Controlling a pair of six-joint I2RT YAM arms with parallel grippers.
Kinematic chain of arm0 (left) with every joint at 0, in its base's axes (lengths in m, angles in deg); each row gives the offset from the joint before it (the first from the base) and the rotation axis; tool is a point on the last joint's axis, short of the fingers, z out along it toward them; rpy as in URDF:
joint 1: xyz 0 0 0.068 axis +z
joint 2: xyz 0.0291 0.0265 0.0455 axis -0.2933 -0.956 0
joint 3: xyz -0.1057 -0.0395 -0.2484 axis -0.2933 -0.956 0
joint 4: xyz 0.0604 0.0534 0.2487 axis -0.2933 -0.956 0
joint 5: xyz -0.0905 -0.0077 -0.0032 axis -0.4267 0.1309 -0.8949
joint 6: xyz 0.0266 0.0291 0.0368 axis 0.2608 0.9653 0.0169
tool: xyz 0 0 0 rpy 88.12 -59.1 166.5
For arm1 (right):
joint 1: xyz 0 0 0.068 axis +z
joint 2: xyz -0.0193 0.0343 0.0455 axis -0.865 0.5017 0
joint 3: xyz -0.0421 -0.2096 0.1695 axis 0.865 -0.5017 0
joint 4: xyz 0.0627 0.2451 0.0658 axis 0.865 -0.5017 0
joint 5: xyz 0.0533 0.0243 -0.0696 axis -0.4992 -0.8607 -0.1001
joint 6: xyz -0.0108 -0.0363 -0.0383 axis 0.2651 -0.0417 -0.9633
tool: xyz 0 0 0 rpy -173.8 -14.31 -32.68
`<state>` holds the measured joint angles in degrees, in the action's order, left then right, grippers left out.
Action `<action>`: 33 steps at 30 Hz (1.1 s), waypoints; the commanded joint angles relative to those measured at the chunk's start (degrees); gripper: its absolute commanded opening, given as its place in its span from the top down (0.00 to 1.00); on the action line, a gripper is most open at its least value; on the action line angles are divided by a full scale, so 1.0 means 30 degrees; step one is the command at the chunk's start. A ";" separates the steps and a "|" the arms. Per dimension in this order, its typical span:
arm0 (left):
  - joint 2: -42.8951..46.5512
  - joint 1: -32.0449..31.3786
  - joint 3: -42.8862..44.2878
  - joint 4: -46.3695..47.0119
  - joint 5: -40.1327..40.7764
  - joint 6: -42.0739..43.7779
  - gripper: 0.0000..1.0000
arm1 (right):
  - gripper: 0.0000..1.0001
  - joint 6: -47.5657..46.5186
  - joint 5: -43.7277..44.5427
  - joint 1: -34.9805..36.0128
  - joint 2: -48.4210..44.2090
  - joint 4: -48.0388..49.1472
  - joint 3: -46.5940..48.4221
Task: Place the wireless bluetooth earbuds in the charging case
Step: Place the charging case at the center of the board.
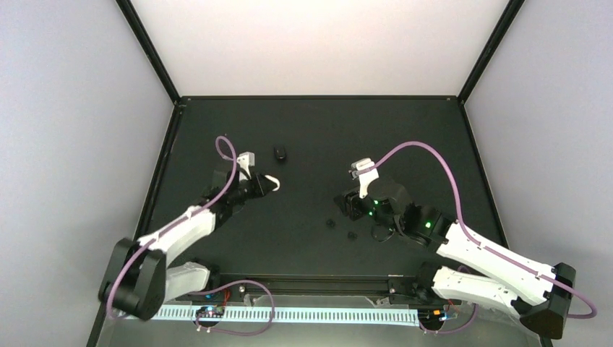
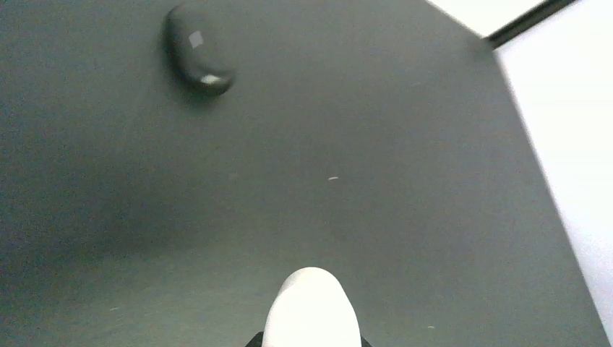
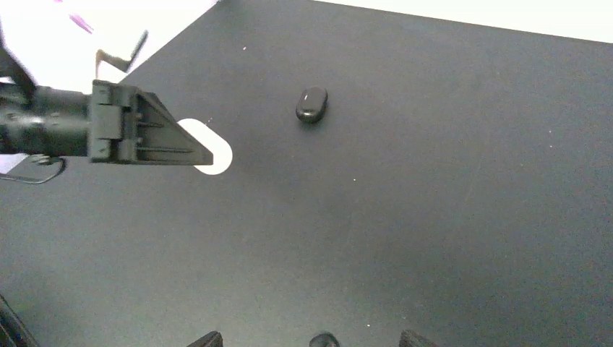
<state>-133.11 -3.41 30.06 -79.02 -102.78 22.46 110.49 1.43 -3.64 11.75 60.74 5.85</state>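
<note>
My left gripper is shut on a white oval charging case, whose rounded end pokes out past the jaws just above the table; the right wrist view shows this case from the side. A black oval case lies closed on the table just beyond it. My right gripper stands open low over the table, with a tiny black earbud lying between its fingertips, touching neither. The top view shows two black earbuds on the mat beside this gripper.
The black mat is bordered by a raised black frame, with white walls behind. The purple cables loop above both arms. The left arm's jaw housing reaches in from the left of the right wrist view.
</note>
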 commanded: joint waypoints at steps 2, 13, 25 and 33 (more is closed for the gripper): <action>-0.3927 0.3043 0.2451 -0.1338 -0.2251 -0.0636 0.98 | 0.36 0.0334 -0.0269 -0.0117 -0.0853 0.1514 -0.0827; -0.9987 0.6554 0.6473 -0.3405 -0.2618 0.0469 0.99 | 0.36 0.0106 -0.0875 -0.0110 -0.2196 0.1172 -0.2015; -1.1731 0.6940 0.6956 -0.4104 -0.1808 0.1538 0.75 | 0.36 -0.0412 -0.1044 -0.0131 -0.2948 0.0386 -0.2154; -1.0296 0.7125 0.6566 -0.4923 0.0165 0.0872 0.22 | 0.36 -0.0630 -0.0647 -0.0117 -0.3078 0.0014 -0.1687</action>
<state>-166.50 17.31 49.95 -88.92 -108.33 25.15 109.44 -1.54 -3.72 3.35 62.05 -0.31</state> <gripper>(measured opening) 0.642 0.645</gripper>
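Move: The left hand already holds the white charging case some 12 cm above the board. The bare spot the case is going to lies about 10 cm ahead, 9 cm to the left and 11 cm below that hand. The black case rests about 16 cm ahead, 2 cm right; one black earbud is 8 cm back and 18 cm right, the other 11 cm back and 25 cm right. For the right hand, the spot is about 18 cm ahead, 30 cm left and 22 cm below. Still gripping the white charging case, the left hand brings it down to the bare board left of and nearer than the black case, travelling about 10 cm each left, forward and down in one slanting sweep that slows near the end. The wrist tips some 20 degrees further down and turns slightly counter-clockwise, then the fingers open wide to let go of the case. The right hand only eases back about 2 cm, fingers open. ##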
